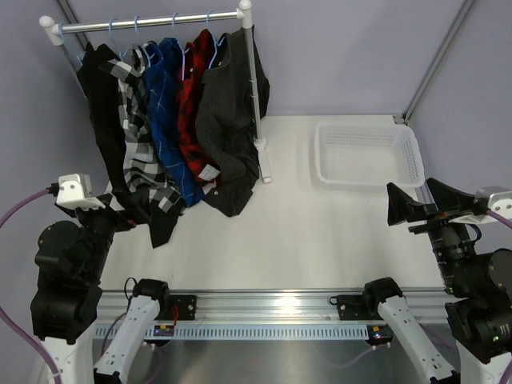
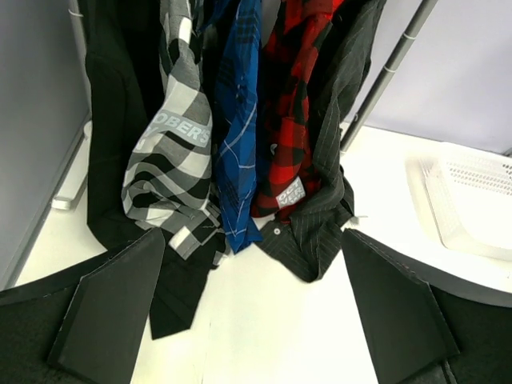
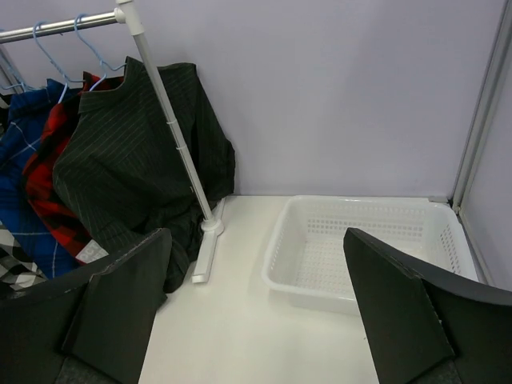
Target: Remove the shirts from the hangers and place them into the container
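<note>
Several shirts hang side by side on light-blue wire hangers (image 1: 174, 32): plain black (image 1: 100, 104), black-white check (image 1: 136, 120), blue (image 1: 166, 112), red-black plaid (image 1: 194, 96) and charcoal grey (image 1: 228, 120). Their tails rest on the table. The white mesh container (image 1: 368, 154) stands at the back right with nothing in it. My left gripper (image 1: 108, 212) is open near the table's left edge, facing the shirt tails (image 2: 240, 200), and holds nothing. At the right edge my right gripper (image 1: 416, 206) is open too, pointing at the container (image 3: 360, 240) and the charcoal shirt (image 3: 128, 176).
The white-and-metal clothes rail (image 1: 152, 22) spans the back left. Its right post (image 1: 254, 88) ends in a foot (image 3: 205, 254) on the table beside the container. Grey walls close the back and sides, with a frame post (image 1: 436, 60) at the right corner.
</note>
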Robot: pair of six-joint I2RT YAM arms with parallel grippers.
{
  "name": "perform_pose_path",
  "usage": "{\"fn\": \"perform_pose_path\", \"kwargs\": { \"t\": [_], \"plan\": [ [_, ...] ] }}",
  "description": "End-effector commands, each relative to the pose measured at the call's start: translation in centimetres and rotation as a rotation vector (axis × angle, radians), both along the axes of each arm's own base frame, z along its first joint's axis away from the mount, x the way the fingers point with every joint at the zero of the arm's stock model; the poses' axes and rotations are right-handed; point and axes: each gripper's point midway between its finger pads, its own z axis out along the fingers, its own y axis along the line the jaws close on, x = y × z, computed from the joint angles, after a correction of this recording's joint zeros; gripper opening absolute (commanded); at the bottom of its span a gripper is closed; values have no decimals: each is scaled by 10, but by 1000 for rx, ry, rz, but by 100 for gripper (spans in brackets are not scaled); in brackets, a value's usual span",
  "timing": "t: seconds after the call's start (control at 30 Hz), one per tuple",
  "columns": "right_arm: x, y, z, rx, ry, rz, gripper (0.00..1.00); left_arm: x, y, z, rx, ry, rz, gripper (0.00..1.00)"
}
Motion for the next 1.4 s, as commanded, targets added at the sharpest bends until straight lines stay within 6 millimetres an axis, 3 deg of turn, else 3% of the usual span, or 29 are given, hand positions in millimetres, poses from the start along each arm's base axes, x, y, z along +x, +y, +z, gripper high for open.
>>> {"fn": "perform_pose_path", "kwargs": {
  "t": [0.0, 0.1, 0.2, 0.43, 0.47, 0.53, 0.57, 0.6, 0.67, 0.77, 0.83, 0.9, 0.93, 0.97, 1.13, 1.37],
  "plan": [
    [1, 2, 10, 45, -9, 15, 99, 11, -12, 9, -11, 5, -59, 99],
    [7, 14, -2, 57, 42, 64, 100, 23, -21, 10, -15, 36, -94, 99],
    [14, 35, -19, 33, 109, 167, 99, 49, -40, 24, -32, 82, -176, 99],
    [47, 57, -59, -33, 331, 224, 99, 142, -87, 84, -103, 115, -351, 99],
    [49, 58, -62, -39, 342, 230, 99, 165, -94, 99, -103, 84, -373, 99],
    [53, 60, -65, -45, 360, 232, 100, 185, -105, 113, -100, 44, -407, 99],
    [55, 61, -67, -47, 369, 235, 99, 210, -115, 110, -98, 46, -432, 99],
    [57, 62, -68, -48, 373, 235, 99, 217, -118, 128, -94, -6, -444, 99],
    [61, 62, -70, -50, 387, 232, 99, 238, -128, 136, -93, -45, -472, 97],
    [66, 64, -77, -62, 412, 231, 99, 278, -142, 140, -98, -92, -509, 96],
    [70, 67, -85, -75, 440, 242, 99, 303, -148, 125, -105, -96, -506, 92],
    [71, 69, -91, -70, 469, 253, 99, 321, -148, 134, -105, -188, -485, 88],
    [72, 71, -93, -68, 478, 262, 99, 333, -149, 118, -112, -175, -477, 87],
    [72, 75, -98, -60, 498, 275, 99, 338, -150, 127, -112, -231, -472, 83],
    [71, 81, -114, -42, 540, 307, 100, 369, -156, 106, -119, -218, -476, 80],
    [69, 79, -120, -37, 556, 296, 99, 386, -164, 83, -121, -178, -502, 74]
  ]
}}
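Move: The dark pinstriped shirt's collar, on the hanger nearest the rack's right end, lies about 46 cm ahead of the left hand, 19 cm right and some 5 cm above. The red plaid shirt's collar hangs roughly 6 cm left of it, at about the same depth and height, and the rack's right post top some 6 cm right of it and 6 cm higher. From the right hand the dark collar is about 45 cm ahead, 38 cm left and nearly level. The left hand sweeps about 40 cm forward and right towards the dark collar, fingers narrowing; the right sinks 12 cm. ##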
